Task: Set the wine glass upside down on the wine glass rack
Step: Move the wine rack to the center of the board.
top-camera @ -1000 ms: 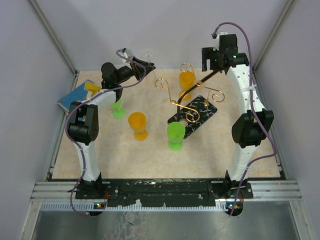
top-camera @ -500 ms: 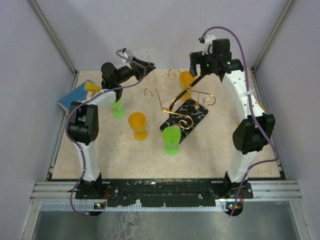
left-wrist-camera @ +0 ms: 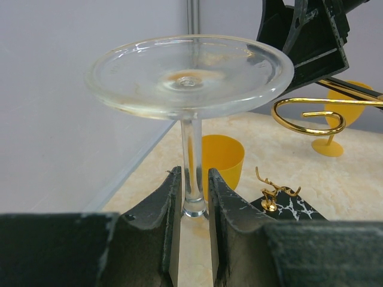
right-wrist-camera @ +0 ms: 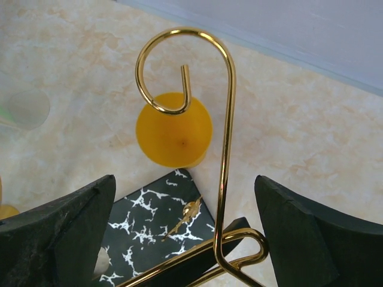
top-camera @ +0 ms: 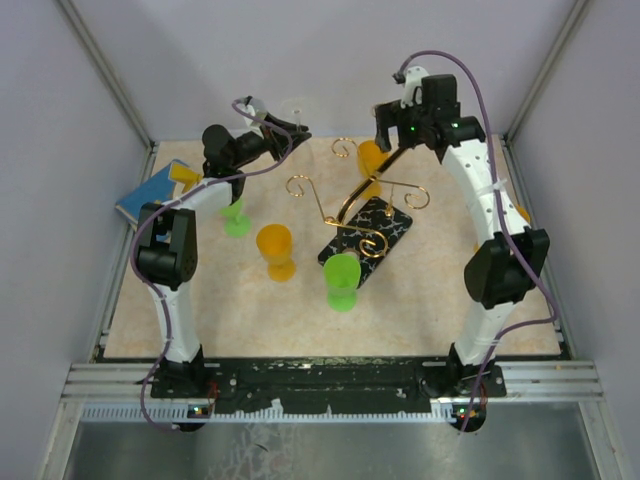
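Note:
The clear wine glass [left-wrist-camera: 188, 75] hangs upside down, foot up. My left gripper [left-wrist-camera: 194, 179] is shut on its thin stem. In the top view that gripper [top-camera: 290, 135] is high at the back left, and the glass [top-camera: 296, 112] shows only faintly. The wine glass rack [top-camera: 385, 220] has gold scroll arms on a black marbled base and sits mid-table. My right gripper [top-camera: 393, 125] hovers over its back end. In the right wrist view the jaws [right-wrist-camera: 184, 182] are wide open around a gold scroll wire [right-wrist-camera: 226, 149], and neither finger touches it.
Three orange cups [top-camera: 274, 248] [top-camera: 372, 157] and two green cups [top-camera: 343, 278] [top-camera: 236, 218] stand around the rack. One green cup is right against the base's front corner. A blue box [top-camera: 150, 190] lies at the left edge. Walls close in the back and sides.
My right arm swung left and the rack slid left with it, nudging the front green cup. The right jaws have spread wider. The left arm and glass have not moved.

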`<state>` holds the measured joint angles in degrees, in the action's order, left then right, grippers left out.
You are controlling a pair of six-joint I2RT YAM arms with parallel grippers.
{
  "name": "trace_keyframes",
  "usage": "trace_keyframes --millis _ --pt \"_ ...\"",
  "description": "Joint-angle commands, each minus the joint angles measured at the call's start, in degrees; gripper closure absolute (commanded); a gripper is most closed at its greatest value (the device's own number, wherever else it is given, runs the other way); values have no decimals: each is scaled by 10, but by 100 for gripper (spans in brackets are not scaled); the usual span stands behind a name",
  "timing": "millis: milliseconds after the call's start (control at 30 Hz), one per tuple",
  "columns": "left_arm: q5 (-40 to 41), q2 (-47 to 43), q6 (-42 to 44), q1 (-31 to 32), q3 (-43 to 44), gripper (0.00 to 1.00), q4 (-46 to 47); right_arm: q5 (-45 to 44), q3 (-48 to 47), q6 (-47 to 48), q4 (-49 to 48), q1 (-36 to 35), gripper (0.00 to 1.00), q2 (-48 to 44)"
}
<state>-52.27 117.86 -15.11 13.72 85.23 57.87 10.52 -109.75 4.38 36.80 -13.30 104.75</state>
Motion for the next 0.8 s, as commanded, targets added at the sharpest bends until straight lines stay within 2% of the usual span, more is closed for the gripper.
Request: trace_keyframes --millis 0,467,633,767 --pt "-4 -3 13 -3 14 100 12 -45 -75 -14 9 -7 1 -6" --pt "-22 76 33 -7 139 100 -29 -128 -96 -31 -4 -7 1 -43" --pt "-50 110 29 -7 192 99 -31 -148 -61 -43 -67 -7 1 -80" --pt "-69 119 20 -5 201 99 -25 -162 -40 -41 -148 -7 1 -96"
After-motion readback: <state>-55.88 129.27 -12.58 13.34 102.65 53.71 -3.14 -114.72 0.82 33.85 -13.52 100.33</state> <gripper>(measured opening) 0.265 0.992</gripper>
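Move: The wine rack's top crossbar, with its curled hook, sits right at the right hand's spread fingers, about 3 cm below and 1 cm back. The rack's middle is some 10 cm back, 6 cm left and 12 cm below, and an orange glass stands roughly 8 cm left, 1 cm back and 20 cm below. From the left hand, holding the clear wine glass, the rack's middle lies about 10 cm back, 17 cm right and 14 cm below. Upward and then off to the right, the right hand backs away from the rack's top, climbing roughly 8 cm with its fingers still wide open, tipping up and turning clockwise a little as it comes clear of the crossbar. The left hand meanwhile carries the upside-down clear glass by its stem about 4 cm forward, rising slightly and sinking back. ##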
